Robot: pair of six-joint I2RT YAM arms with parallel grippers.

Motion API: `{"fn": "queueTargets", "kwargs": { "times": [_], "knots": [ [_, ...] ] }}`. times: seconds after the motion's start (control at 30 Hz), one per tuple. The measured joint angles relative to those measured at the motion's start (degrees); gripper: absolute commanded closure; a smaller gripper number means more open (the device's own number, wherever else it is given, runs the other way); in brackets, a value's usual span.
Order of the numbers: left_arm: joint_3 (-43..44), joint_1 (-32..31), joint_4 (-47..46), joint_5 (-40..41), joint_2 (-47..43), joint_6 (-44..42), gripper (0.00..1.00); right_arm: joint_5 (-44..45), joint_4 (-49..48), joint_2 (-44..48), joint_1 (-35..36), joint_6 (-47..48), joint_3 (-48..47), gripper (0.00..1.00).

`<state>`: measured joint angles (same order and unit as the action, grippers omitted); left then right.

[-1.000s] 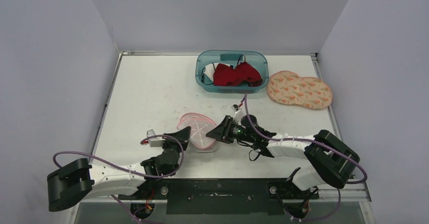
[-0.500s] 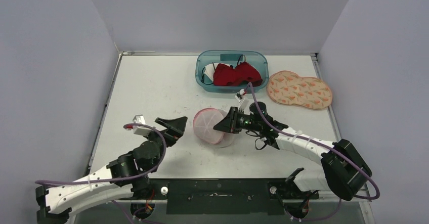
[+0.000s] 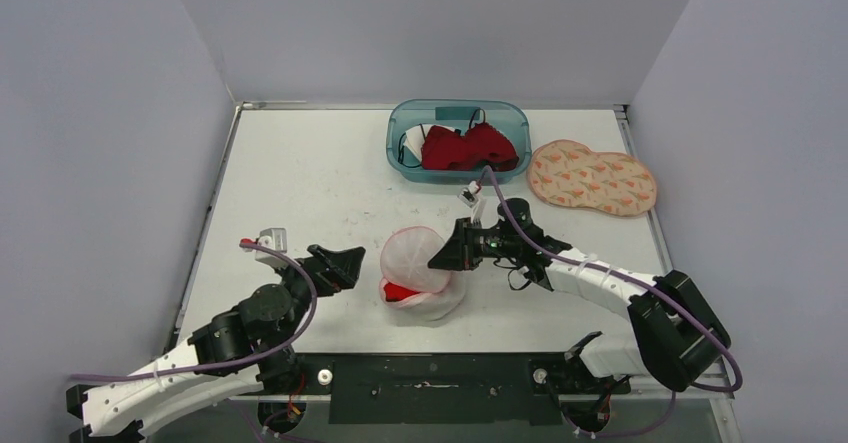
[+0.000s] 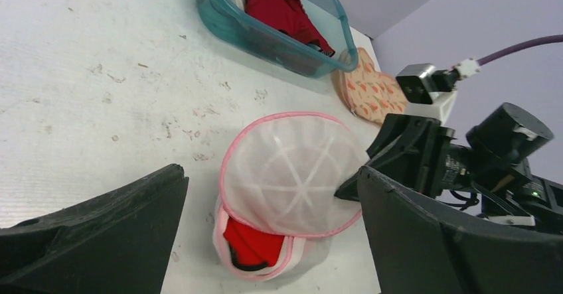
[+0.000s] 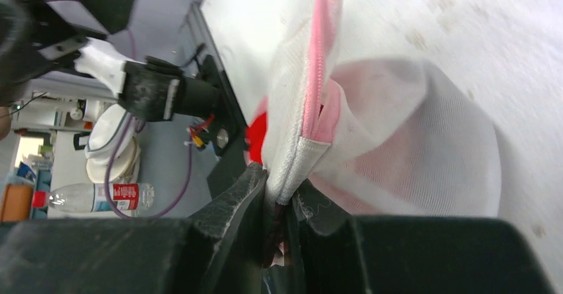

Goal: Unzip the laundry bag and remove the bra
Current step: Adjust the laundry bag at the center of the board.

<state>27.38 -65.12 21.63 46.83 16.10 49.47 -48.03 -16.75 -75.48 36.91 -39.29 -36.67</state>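
Observation:
The round white mesh laundry bag (image 3: 418,268) with pink trim lies mid-table, its upper half lifted like a lid. A red bra (image 3: 398,290) with a black edge shows through the gap at its near side, also clear in the left wrist view (image 4: 255,243). My right gripper (image 3: 447,256) is shut on the bag's right edge; in its own view the fingers (image 5: 239,198) pinch the white seam of the laundry bag (image 5: 398,135). To the left of the bag my left gripper (image 3: 340,260) stands open and apart from it, the laundry bag (image 4: 292,174) lying ahead between its fingers.
A teal bin (image 3: 400,148) at the back holds red garments (image 3: 465,148). A peach patterned pouch (image 3: 590,178) lies to its right. Grey walls close off the table at the left, back and right.
My left gripper let go of the bag, opened and drew back left. My right gripper closed on the bag's edge and raised its upper half, and the red bra came into view.

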Motion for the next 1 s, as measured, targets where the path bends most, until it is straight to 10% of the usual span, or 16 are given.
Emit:
{"fn": "queueTargets", "kwargs": {
  "times": [0.77,1.0],
  "knots": [
    [-20.1,13.6,-19.0,-37.1,12.2,7.8,0.33,4.9,4.3,8.7,-4.7,2.7,10.0,0.95],
    [-20.1,13.8,-26.5,-40.2,23.9,8.5,0.61,5.2,4.9,8.9,-4.7,2.7,10.4,0.95]
  ]
}}
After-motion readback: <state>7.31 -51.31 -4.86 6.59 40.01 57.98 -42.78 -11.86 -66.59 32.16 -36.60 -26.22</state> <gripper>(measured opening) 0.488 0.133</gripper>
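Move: The left hand, empty and wide open, has the left rim of the laundry bag's opening about 7 cm to its right, 1 cm back and 16 cm below. The red bra showing in the opening lies some 3 cm farther right than that rim, level with it and about 1 cm lower. For the right hand, already pinching the bag's lid, that rim is about 9 cm to its left and 11 cm below; the bag's middle is 3 cm ahead, 3 cm left and 12 cm down. Still pinching the lid, the right hand drops about 4 cm and draws nearly 5 cm right, drawing the bag along. Meanwhile the left hand plunges some 16 cm and shifts 8 cm right and slightly back, tipping down and swinging clockwise over 20 degrees each; its fingers close to about half as they come astride the left rim, one over the red bra, one outside. ##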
